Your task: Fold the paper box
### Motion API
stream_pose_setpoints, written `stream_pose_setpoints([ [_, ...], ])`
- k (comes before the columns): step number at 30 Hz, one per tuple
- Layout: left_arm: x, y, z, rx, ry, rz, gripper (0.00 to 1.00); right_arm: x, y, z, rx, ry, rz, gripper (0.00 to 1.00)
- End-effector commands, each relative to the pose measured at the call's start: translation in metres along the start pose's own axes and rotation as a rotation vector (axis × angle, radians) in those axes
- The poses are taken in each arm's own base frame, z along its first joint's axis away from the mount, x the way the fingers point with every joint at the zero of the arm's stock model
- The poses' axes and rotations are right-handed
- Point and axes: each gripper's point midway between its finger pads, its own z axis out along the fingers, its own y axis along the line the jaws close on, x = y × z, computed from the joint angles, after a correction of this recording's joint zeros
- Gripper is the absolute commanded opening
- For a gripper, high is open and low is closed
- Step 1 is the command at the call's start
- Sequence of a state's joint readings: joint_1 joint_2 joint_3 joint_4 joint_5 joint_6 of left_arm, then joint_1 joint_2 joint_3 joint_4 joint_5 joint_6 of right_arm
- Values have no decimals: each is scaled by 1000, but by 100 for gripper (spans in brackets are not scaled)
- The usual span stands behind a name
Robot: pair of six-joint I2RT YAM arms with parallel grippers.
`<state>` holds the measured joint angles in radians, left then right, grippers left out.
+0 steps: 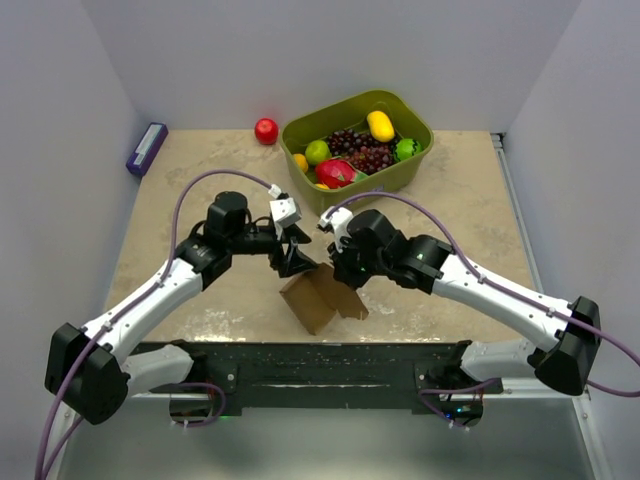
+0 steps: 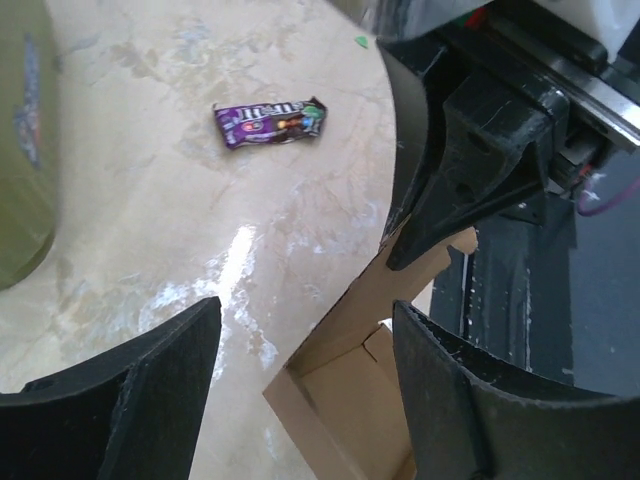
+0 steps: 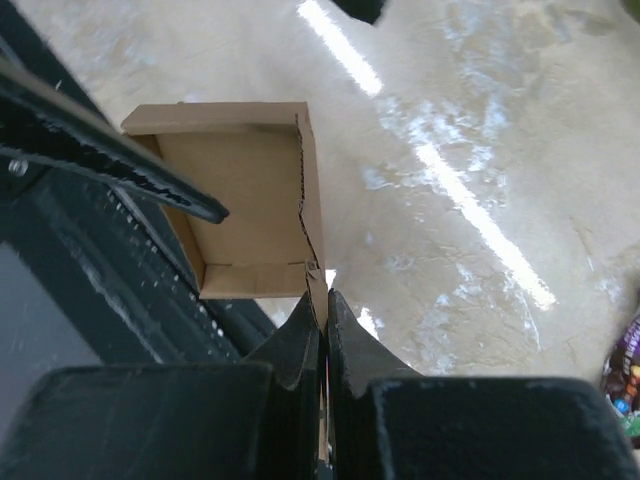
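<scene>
The paper box [image 1: 318,296] is a brown cardboard piece, partly folded with walls raised, near the table's front edge. In the right wrist view its open inside [image 3: 240,190] faces the camera. My right gripper [image 3: 324,298] is shut on the box's thin side wall; from above it [image 1: 348,280] sits at the box's right side. My left gripper [image 1: 296,262] hovers just above the box's far left corner, open. In the left wrist view the box [image 2: 350,390] lies between and below its fingers [image 2: 150,370], untouched, and the right gripper's fingertip [image 2: 420,245] pinches the wall.
An olive-green bin [image 1: 412,150] of fruit stands at the back. A red apple [image 1: 266,131] lies left of it, a purple box [image 1: 146,149] at the far left wall. A purple candy packet [image 2: 270,121] lies on the table. The black front rail [image 1: 320,365] runs below the box.
</scene>
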<state>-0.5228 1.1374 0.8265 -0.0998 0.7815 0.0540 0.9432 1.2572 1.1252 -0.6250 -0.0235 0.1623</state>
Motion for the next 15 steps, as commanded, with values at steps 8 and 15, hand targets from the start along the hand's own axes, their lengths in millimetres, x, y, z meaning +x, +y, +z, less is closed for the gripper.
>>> stream_pose_setpoints([
  [8, 16, -46, 3, 328, 22, -20, 69, -4, 31, -20, -213, 6, -120, 0],
  [15, 34, -57, 13, 379, 92, -55, 66, -4, 29, -19, -219, 9, -122, 0],
])
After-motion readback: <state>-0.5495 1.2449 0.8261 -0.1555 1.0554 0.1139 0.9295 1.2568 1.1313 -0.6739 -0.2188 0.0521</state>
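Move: The left hand, empty and open, goes for the upturned wall of the paper box, whose middle lies about 9 cm back, 4 cm to its right and 6 cm below. The right hand already pinches that box by an edge; the box's middle is roughly 5 cm back, 4 cm left and 6 cm below. From the right hand, the candy bar is some 10 cm ahead and 17 cm right, and the green bin about 30 cm ahead and 4 cm right, both lower. Back towards its own base goes the left hand, about 5 cm, sinking some 2 cm late on and turning clockwise about 15 degrees, its fingers staying open as they near the box wall by the right gripper. The right hand, still pinching the box edge, draws it back nearly 3 cm while turning roughly 10 degrees counter-clockwise, then holds there. ##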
